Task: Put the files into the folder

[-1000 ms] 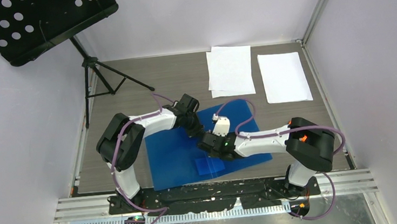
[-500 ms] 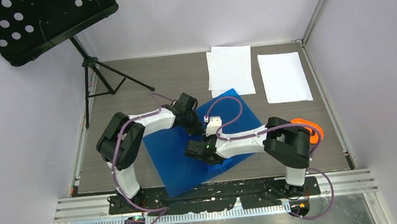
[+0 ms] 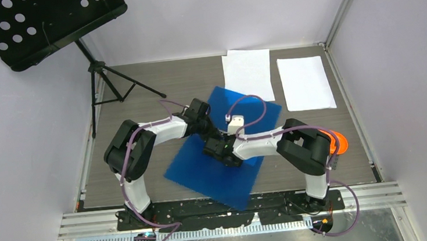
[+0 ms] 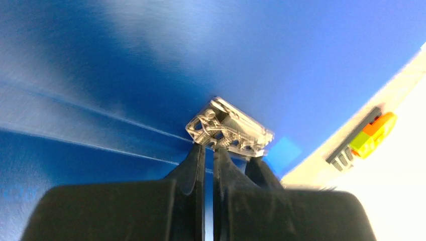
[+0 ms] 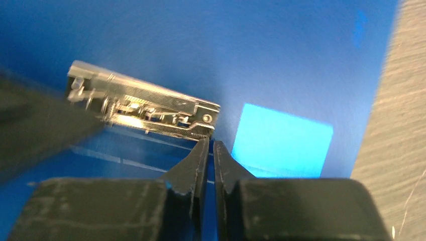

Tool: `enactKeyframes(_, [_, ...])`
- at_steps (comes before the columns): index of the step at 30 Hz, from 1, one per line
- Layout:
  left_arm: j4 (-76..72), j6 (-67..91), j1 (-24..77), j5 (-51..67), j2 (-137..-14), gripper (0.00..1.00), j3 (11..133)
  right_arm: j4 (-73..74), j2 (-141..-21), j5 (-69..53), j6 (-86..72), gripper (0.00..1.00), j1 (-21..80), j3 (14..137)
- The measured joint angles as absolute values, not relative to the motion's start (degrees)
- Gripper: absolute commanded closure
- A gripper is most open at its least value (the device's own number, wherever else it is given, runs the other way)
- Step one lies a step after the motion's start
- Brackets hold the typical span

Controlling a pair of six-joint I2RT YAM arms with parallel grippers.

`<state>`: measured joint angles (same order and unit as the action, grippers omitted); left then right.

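The blue folder [image 3: 216, 175] lies open on the table, turned cornerwise like a diamond. Its metal clip [image 4: 231, 131] shows in both wrist views [image 5: 145, 105], with a pale blue label patch [image 5: 284, 140] beside it. My left gripper [image 3: 214, 137] and right gripper [image 3: 218, 150] meet over the folder's middle. Both are shut, and each has its tips [image 4: 208, 148] [image 5: 211, 143] against the clip. The files are white sheets at the back: one pile [image 3: 247, 74], with the folder's far corner at its near edge, and one sheet [image 3: 305, 82] to its right.
A black music stand [image 3: 45, 24] on a tripod [image 3: 109, 86] stands at the back left. An orange part [image 3: 336, 142] shows behind the right arm's elbow. Walls close the table in at the left, back and right.
The folder has turned counterclockwise from nearly square to cornerwise, its far corner now reaching the paper pile. My right gripper has moved away from me, up to the left gripper.
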<state>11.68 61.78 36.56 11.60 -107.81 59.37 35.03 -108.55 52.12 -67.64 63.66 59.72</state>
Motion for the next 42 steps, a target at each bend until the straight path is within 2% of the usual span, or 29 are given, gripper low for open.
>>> enactKeyframes(7, [12.45, 60.75, 36.86, 14.79, -107.72, 1.00, 58.41, 26.06, -109.62, 57.87, -64.84, 0.64, 53.32, 57.10])
enactKeyframes(15, [13.47, 59.31, 36.82, 15.18, -107.22, 1.00, 58.72, 14.44, -102.06, 54.83, -61.91, 0.52, 51.68, 48.47])
enactKeyframes(23, [24.91, 52.56, 37.85, 10.52, -106.45, 1.00, 64.69, 10.17, -92.51, 38.61, -56.55, 0.50, 51.42, 43.24])
enactKeyframes(26, [32.25, 48.86, 38.52, 9.13, -109.73, 1.00, 71.07, 9.02, -89.89, 32.86, -56.31, 0.49, 51.94, 42.00])
enactKeyframes(32, [39.94, 44.71, 39.64, 4.62, -113.67, 1.00, 78.96, 10.87, -86.98, 27.22, -55.02, 0.48, 52.27, 41.34])
enactKeyframes(42, [46.98, 42.98, 38.92, -6.09, -103.96, 1.00, 71.94, 15.97, -96.57, 26.46, -46.13, 0.49, 52.23, 60.69])
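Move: At the folder's metal clip both hands are already down at its height: its middle is about 3 cm ahead and 3 cm left of the right fingertips, and some 3 cm right and 1 cm back from the shut left fingertips. From the right hand, the light-blue label lies about 3 cm back and 4 cm right, and the nearer paper stack about 33 cm ahead and 7 cm right. Sweeping forward and to the right about 8 cm from the clip's right end, the right hand opens its nearly shut fingers to half, swings back left and towards its base, then climbs forward-left over the clip, its left side rolled up some 25 degrees. The left hand, still shut, draws back 2 cm, then leaves the clip leftward and a little up, rolling its left side up. ##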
